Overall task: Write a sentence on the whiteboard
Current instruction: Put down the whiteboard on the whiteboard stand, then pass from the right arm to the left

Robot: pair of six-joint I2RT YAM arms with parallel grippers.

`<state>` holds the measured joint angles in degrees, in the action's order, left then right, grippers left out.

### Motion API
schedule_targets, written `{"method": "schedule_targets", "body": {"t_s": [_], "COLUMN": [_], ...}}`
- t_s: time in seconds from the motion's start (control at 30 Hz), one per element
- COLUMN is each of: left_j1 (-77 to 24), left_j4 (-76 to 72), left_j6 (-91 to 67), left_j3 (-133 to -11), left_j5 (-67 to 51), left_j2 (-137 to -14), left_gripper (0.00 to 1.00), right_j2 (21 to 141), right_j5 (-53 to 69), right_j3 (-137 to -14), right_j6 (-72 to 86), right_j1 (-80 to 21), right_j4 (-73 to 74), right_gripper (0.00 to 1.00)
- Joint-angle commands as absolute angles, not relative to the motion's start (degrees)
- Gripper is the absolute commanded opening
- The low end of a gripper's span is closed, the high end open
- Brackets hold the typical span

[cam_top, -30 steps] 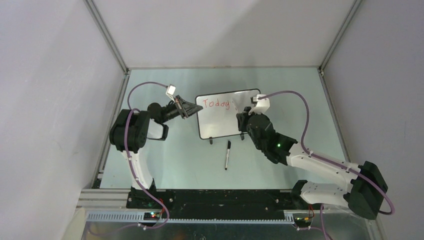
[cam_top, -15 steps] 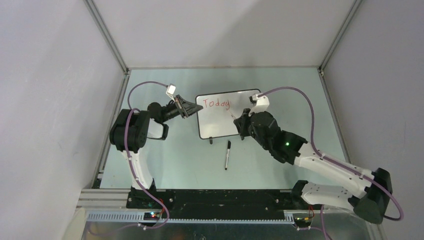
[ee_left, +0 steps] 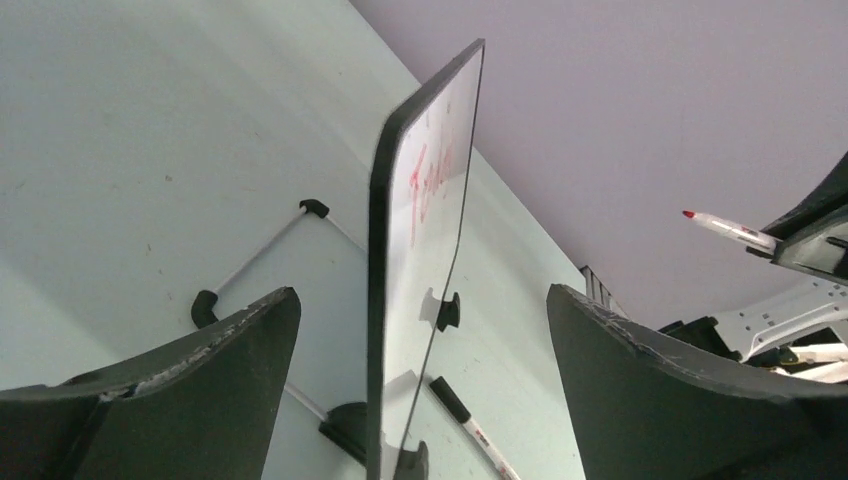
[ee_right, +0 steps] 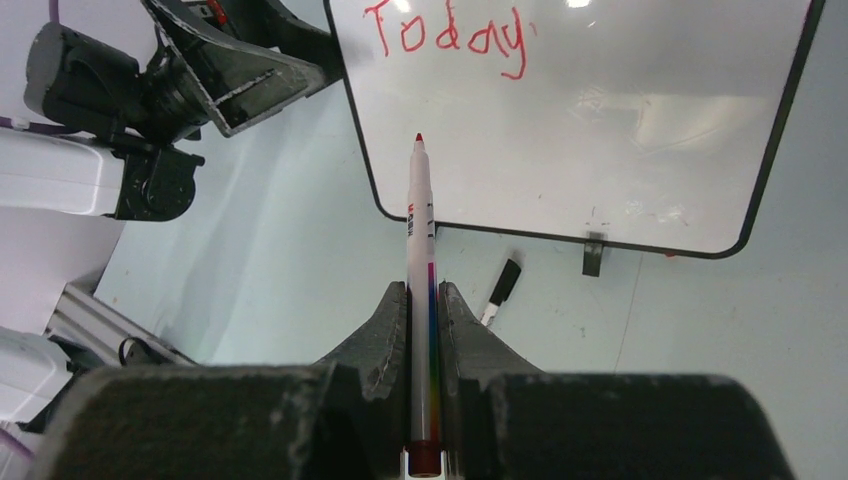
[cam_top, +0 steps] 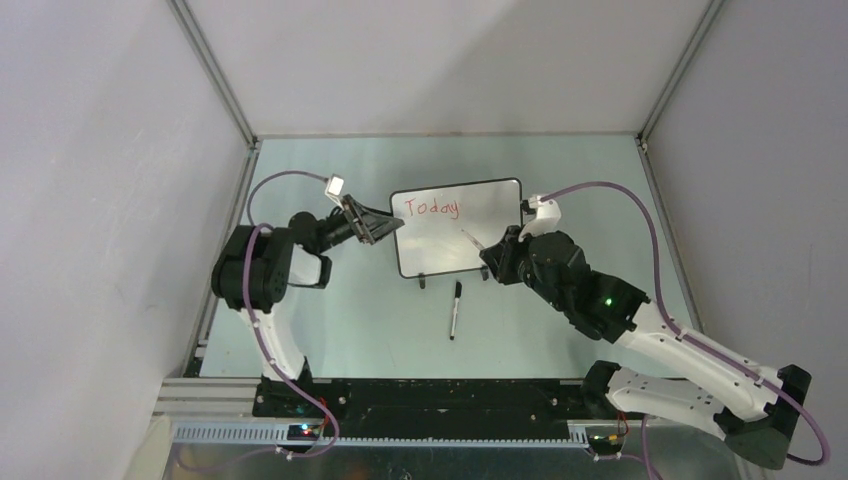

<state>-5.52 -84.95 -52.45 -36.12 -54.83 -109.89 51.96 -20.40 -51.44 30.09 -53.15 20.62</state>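
The whiteboard [cam_top: 470, 245] stands upright on its two black feet in mid-table. Of the sentence [cam_top: 432, 207], the one red word "Today" sits at its top left. My left gripper [cam_top: 378, 222] is open, a finger on each side of the board's left edge [ee_left: 378, 300], touching neither face. My right gripper [cam_top: 497, 255] is shut on a red marker [ee_right: 419, 210], uncapped, whose tip [cam_top: 465, 235] hovers in front of the board's bare middle, below the word. In the right wrist view the whiteboard [ee_right: 600, 130] and the sentence [ee_right: 447, 35] face me.
A black-capped marker [cam_top: 455, 308] lies on the table just in front of the board's feet, also visible as the black-capped marker [ee_right: 500, 290] below the board. Grey walls close in the pale green table on three sides.
My left gripper has opened, letting go of the board's left edge. The right arm has drawn back to the right and toward me, taking the marker tip off the board near "Today".
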Motion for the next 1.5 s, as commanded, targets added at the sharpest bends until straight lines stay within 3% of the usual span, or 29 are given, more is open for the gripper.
{"method": "schedule_targets", "body": {"t_s": [0.0, 0.43, 0.5, 0.57, 0.6, 0.67, 0.73, 0.87, 1.03, 1.17, 1.47], "left_j1": [-3.5, -4.4, -6.0, -8.7, -12.2, -21.3, -27.3, -28.8, -30.7, -38.3, -45.6], "left_j4": [-88.1, -85.1, -75.6, -56.1, -38.2, -17.4, -12.2, -17.8, -23.5, -19.7, -15.9], "left_j6": [-51.1, -57.9, -52.6, -39.1, -26.6, -9.4, -1.6, 1.6, 2.0, 10.5, 19.7], "left_j3": [-31.8, -20.8, -20.7, -22.2, -24.9, -28.4, -28.2, -23.8, -23.9, -27.0, -30.5], "left_j5": [-54.2, -54.4, -53.3, -49.1, -41.9, -26.3, -17.9, -20.0, -27.5, -18.5, -9.3], "left_j2": [-101.8, -79.9, -72.0, -63.2, -60.0, -51.4, -45.2, -38.3, -42.6, -44.2, -46.0], "left_gripper": [0.99, 0.98, 0.98, 0.98, 0.99, 0.99, 0.98, 0.99, 0.96, 0.96, 0.99], "right_j2": [50.7, 54.0, 54.0, 53.9, 53.9, 54.0, 54.3, 55.6, 57.8, 60.8, 67.1], "right_j5": [-16.9, -11.7, -11.5, -11.4, -11.4, -11.4, -11.4, -8.8, -6.7, -4.5, -4.2], "right_j3": [-52.2, -60.2, -60.9, -61.3, -61.5, -62.4, -63.5, -66.9, -72.1, -77.5, -82.4], "right_j6": [30.6, 30.3, 30.2, 30.1, 30.0, 29.9, 29.7, 29.0, 28.1, 27.8, 27.8], "right_j1": [-53.3, -52.1, -52.0, -52.0, -51.9, -51.6, -51.2, -50.1, -49.7, -49.9, -53.0], "right_j4": [22.2, 31.0, 31.4, 31.8, 32.0, 32.9, 34.9, 38.9, 43.3, 47.1, 51.5], "right_gripper": [0.0, 0.0, 0.0, 0.0, 0.0, 0.0, 0.0, 0.0, 0.0, 0.0, 0.0]}}
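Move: My left hand, already open, straddles the left rim of the whiteboard on its stand. The board's middle is about 14 cm to the right, 1 cm back and 3 cm lower; the black marker lies some 16 cm back, 13 cm right and 12 cm down. From my right hand, which holds the red marker, the board's middle is roughly 13 cm ahead, 6 cm left and 14 cm below, and the black marker level, 5 cm left, 25 cm down. With its fingers kept wide, I back my left hand off the whiteboard's rim, first a touch left, rising about 14 cm as it draws back 15, then swinging right and sinking partway, rolling some 55 degrees clockwise about its own pointing line. My right hand keeps the red marker, easing back and then up about 4 cm while turning counter-clockwise and tipping down. ##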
